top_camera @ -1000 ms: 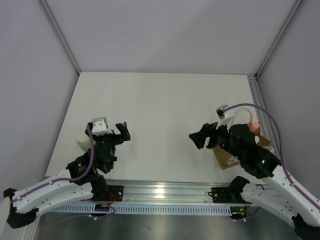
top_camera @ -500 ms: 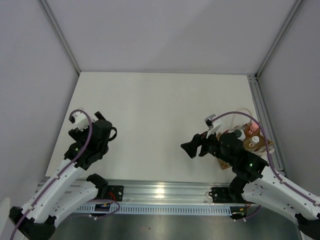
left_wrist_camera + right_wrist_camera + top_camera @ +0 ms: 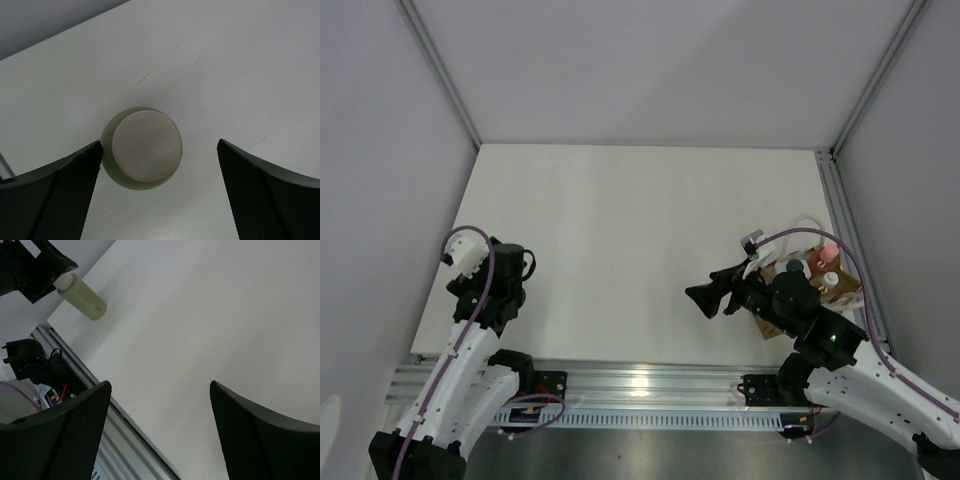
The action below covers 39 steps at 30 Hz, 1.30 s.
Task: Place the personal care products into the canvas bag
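The squat pale-green cylinder [image 3: 142,148] stands upright on the white table near its left edge. My left gripper [image 3: 160,195] hangs over it, open, and the cylinder lies between the fingers, close to the left finger [image 3: 55,195]. In the top view my left gripper [image 3: 492,290] hides the cylinder. The cylinder also shows in the right wrist view [image 3: 82,298]. The canvas bag [image 3: 842,294] stands at the right edge, with a pink cap [image 3: 831,257], a white cap [image 3: 831,279] and a black cap [image 3: 793,268] showing in it. My right gripper [image 3: 712,292] is open and empty, left of the bag.
The metal rail [image 3: 640,385] runs along the table's front edge and shows close under my right gripper in the right wrist view [image 3: 100,405]. A metal frame post [image 3: 845,215] runs beside the bag. The bag's cream handle [image 3: 802,222] loops up behind my right arm.
My left arm has swung left and turned its gripper down over the pale-green cylinder. My right arm has shifted only slightly, uncovering more of the bottle caps inside the bag.
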{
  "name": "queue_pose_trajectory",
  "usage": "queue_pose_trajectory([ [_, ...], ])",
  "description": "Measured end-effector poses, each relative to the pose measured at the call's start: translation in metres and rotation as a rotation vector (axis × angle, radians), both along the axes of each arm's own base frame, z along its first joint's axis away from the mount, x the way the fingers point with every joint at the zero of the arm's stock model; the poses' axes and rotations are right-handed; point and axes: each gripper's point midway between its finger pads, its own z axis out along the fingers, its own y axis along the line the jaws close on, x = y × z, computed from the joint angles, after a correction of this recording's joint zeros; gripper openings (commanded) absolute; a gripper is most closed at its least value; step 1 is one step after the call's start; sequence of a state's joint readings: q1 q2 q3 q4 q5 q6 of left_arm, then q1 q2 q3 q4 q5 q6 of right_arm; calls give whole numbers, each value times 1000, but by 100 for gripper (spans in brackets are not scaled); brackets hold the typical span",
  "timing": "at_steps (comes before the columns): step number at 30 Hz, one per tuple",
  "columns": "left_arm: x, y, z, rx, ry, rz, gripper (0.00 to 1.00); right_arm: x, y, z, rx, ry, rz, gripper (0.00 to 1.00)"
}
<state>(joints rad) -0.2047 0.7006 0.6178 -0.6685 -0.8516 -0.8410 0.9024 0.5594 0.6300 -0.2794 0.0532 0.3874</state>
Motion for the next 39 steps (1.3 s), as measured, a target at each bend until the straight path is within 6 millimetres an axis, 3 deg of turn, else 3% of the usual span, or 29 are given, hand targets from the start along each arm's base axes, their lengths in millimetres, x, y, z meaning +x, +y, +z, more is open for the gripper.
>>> queue_pose_trajectory([
  [5, -8, 9, -30, -35, 30, 66, 99, -1, -1, 2, 8, -6, 2, 84],
  [14, 3, 14, -63, -78, 85, 133, 99, -2, -7, 10, 28, -27, -17, 84],
  [17, 5, 17, -64, -80, 78, 149, 91, -2, -7, 10, 30, -29, -20, 84],
  [19, 7, 20, -62, -81, 64, 160, 79, -2, -7, 10, 29, -29, -20, 84],
  [27, 26, 21, -63, -19, 44, 69, 59, 1, -8, 9, 23, -26, -30, 85],
  [29, 34, 17, -63, -2, 51, 10, 56, 1, -8, 7, 18, -23, -32, 85],
  [32, 43, 9, -62, 7, 68, -78, 43, 2, -7, 5, 10, -18, -34, 85],
  [34, 47, 0, -61, 9, 77, -149, 43, 3, -6, 4, 6, -15, -33, 85],
  [39, 62, -44, -55, -26, 57, -405, 36, 3, -6, 3, 4, -15, -36, 85],
])
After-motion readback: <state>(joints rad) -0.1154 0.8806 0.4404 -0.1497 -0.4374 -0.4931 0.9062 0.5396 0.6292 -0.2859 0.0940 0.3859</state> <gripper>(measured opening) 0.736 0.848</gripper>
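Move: Almost straight under the left hand stands the green bottle with the pale cap, about 1 cm ahead and 2 cm to the left of it, its middle some 9 cm below; the open fingers are still over the cap, and the table around it is empty. From the idle right hand that bottle is roughly 54 cm to the left, 7 cm ahead and 17 cm below. Sinking about 6 cm with a slight drift left, the left hand brings its open fingers down around the green bottle and closes them on its upper body. Keeping that grip, it then goes forward and sweeps right, some 6 cm each way, rising barely 1 cm while the wrist turns about 30 degrees clockwise. ##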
